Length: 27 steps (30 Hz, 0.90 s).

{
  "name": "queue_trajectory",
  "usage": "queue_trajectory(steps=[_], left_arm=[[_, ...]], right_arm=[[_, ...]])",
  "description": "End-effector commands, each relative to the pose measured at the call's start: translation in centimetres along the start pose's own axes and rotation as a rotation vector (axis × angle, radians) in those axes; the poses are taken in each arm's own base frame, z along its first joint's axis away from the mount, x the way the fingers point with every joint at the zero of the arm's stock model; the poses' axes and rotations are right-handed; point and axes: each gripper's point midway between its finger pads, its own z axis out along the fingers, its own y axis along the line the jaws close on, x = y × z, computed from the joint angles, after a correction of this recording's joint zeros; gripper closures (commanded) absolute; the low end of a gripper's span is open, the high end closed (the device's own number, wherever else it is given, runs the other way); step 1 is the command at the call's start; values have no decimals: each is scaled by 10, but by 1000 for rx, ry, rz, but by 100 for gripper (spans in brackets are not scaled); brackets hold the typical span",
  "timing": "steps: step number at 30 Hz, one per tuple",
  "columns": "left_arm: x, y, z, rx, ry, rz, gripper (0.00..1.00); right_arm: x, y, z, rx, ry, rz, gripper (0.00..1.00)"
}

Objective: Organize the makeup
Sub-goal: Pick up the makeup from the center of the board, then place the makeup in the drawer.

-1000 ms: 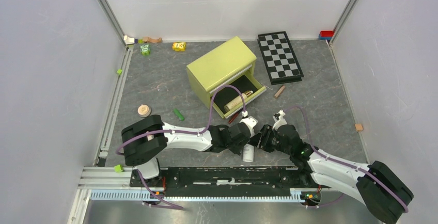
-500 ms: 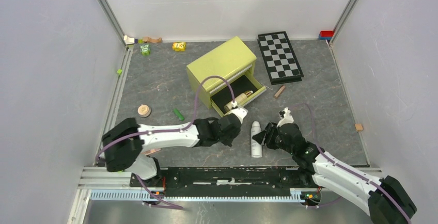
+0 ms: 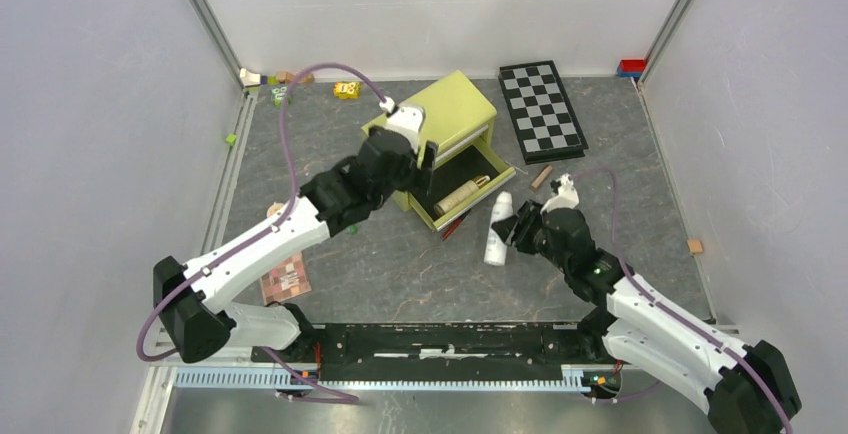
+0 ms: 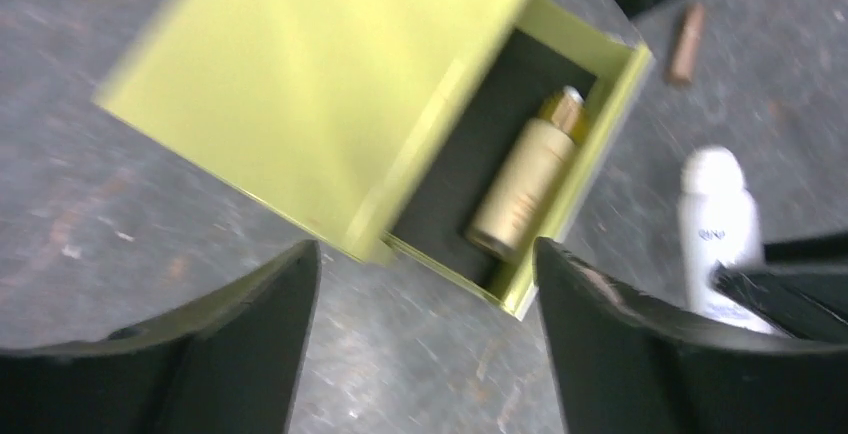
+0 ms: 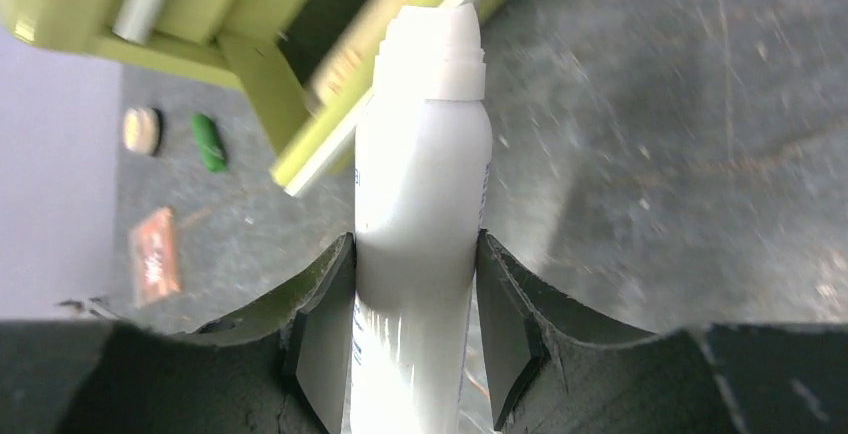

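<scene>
My right gripper [image 5: 415,254] is shut on the white tube [image 5: 420,204], which is lifted with its cap end toward the open drawer [image 3: 470,186] of the yellow-green box [image 3: 440,114]. In the top view the white tube [image 3: 496,226] hangs just right of the drawer front. A beige gold-capped bottle [image 4: 525,189] lies inside the drawer. My left gripper [image 4: 425,284] is open and empty, raised above the box's front left corner. The square pink-brown eyeshadow palette [image 3: 285,276] lies flat at the front left. A red stick [image 3: 452,226] lies by the drawer front.
A black-and-white checkerboard [image 3: 542,109] lies at the back right, a brown stick [image 3: 541,176] in front of it. A round peach compact [image 5: 142,129] and a green piece [image 5: 208,141] lie left of the box. Small toy blocks [image 3: 347,89] sit along the back wall.
My left gripper opened, rose and swung back from the front centre to above the box. My right gripper carried the white tube up and back toward the drawer.
</scene>
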Motion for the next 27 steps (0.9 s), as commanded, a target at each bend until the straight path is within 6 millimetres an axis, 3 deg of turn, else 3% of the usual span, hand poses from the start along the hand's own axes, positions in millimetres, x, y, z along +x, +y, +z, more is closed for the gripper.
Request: queue_trajectory(steps=[1,5,10,13,19,27], left_arm=[[-71,41,-20,-168,-152,8,3],[-113,61,-29,-266,-293,-11,0],[-148,71,-31,-319,-414,-22,0],[-148,79,-21,-384,-400,18,0],[-125,91,-7,-454,-398,73,0],[-118,101,-14,-490,-423,79,0]], right_arm=[[-70,63,0,-150,-195,77,72],[-86,76,13,-177,-247,220,71],[-102,97,34,-229,-271,368,72],[-109,105,48,-234,-275,438,72],[-123,116,68,-237,-297,535,71],[-120,108,98,-110,-289,585,69]])
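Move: From the right hand, which already holds the white bottle, the open drawer's middle lies some 8 cm ahead, 8 cm left and 6 cm down. The gold-capped bottle inside is about 6 cm ahead and 8 cm left; the red pen is level and 9 cm left; the brown stick is 10 cm ahead and 8 cm right. The left hand is empty, with the green cabinet's middle about 4 cm ahead, straight below it by 15 cm; the drawer is 5 cm back, 7 cm right. Carry the white bottle with the right gripper about 13 cm forward, with some left and up, from the open table to above the open drawer; keep the grip and roll the hand's left side up while turning clockwise. Take the left gripper forward, left and up over the cabinet's left part, opening fully and tipping its fingers up, then sink some 4 cm. ##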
